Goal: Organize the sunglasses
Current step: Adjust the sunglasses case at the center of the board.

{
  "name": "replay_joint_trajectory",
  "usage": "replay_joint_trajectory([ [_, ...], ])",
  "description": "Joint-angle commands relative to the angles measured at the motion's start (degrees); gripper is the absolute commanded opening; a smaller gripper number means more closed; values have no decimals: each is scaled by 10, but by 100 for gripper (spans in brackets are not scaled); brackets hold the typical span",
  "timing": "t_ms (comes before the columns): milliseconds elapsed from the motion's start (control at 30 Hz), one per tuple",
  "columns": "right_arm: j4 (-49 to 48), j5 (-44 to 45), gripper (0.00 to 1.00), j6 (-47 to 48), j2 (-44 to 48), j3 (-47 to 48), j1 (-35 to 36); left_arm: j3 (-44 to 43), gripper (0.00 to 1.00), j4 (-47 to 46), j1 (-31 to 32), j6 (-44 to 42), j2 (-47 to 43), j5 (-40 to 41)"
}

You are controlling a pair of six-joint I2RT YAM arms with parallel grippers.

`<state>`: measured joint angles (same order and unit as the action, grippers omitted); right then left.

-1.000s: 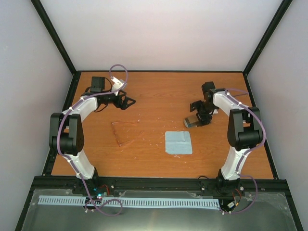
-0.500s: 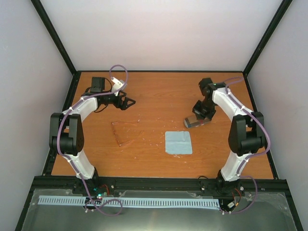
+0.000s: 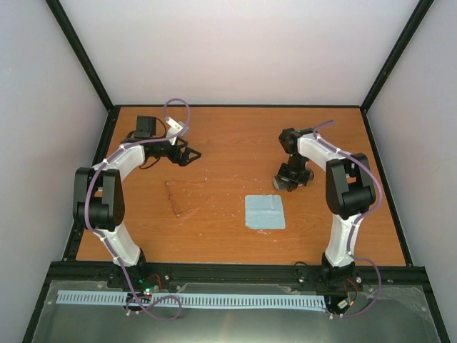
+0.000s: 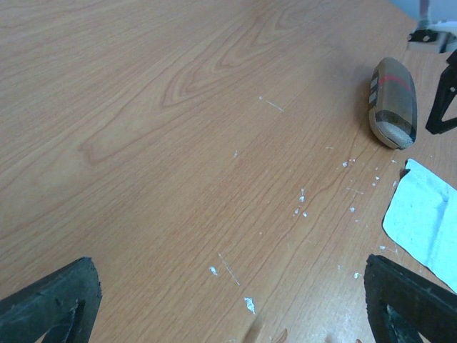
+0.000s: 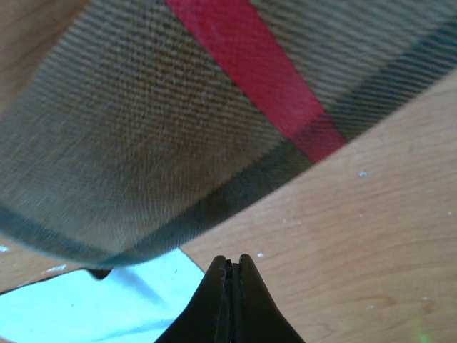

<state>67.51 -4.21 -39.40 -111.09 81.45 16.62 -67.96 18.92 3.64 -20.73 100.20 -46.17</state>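
The sunglasses [image 3: 183, 198] lie faint and amber on the wood at centre left; slivers of them show at the bottom edge of the left wrist view [image 4: 280, 334]. My left gripper [image 3: 190, 153] hovers open behind them, with nothing between its fingers [image 4: 50, 304]. The striped case [image 3: 278, 184] lies at right, mostly under my right gripper [image 3: 292, 179]. In the right wrist view the case [image 5: 164, 121] fills the upper frame, and the right gripper [image 5: 230, 266] is shut and empty just beside its edge.
A light blue cloth square [image 3: 264, 211] lies in front of the case, also seen from the left wrist [image 4: 427, 214] and the right wrist [image 5: 86, 311]. White flecks [image 4: 248, 305] dot the wood. Black frame rails [image 3: 235, 107] border the table.
My right gripper has gone from open to shut and swung toward the front, down over the case, which has hardly moved. The left arm has barely moved.
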Motion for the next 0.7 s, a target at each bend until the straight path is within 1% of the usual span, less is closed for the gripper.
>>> replay_joint_trajectory([
  [0,2,15,3,15,-35,20,7,-2,99,14,-3,-13,-21,-6],
  [367,-16,15,3,12,-101,73,10,4,99,4,-3,-6,-22,-2],
  [667,-15,2,3,17,-132,150,11,8,99,-8,-3,1,-23,-3],
])
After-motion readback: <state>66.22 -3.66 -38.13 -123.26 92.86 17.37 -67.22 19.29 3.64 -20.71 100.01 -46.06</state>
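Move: The sunglasses case lies crosswise close under the right hand's shut fingers, which hang just off its near side, left of the red stripe. Its middle is about 4 cm ahead, 3 cm to the right and 2 cm lower. The blue cloth's middle is about 9 cm back and 8 cm to the left of the right hand, about 5 cm down. From the left hand the case is roughly 36 cm to the right, 8 cm back and 13 cm down. Straight down first, about 2.5 cm beside the near side of the sunglasses case, then forward about 5 cm and slightly left, the right hand keeps its fingers shut and pointing down. The fingertips come against the case's near side towards its left end and push that end forward, the wrist hardly turning. ##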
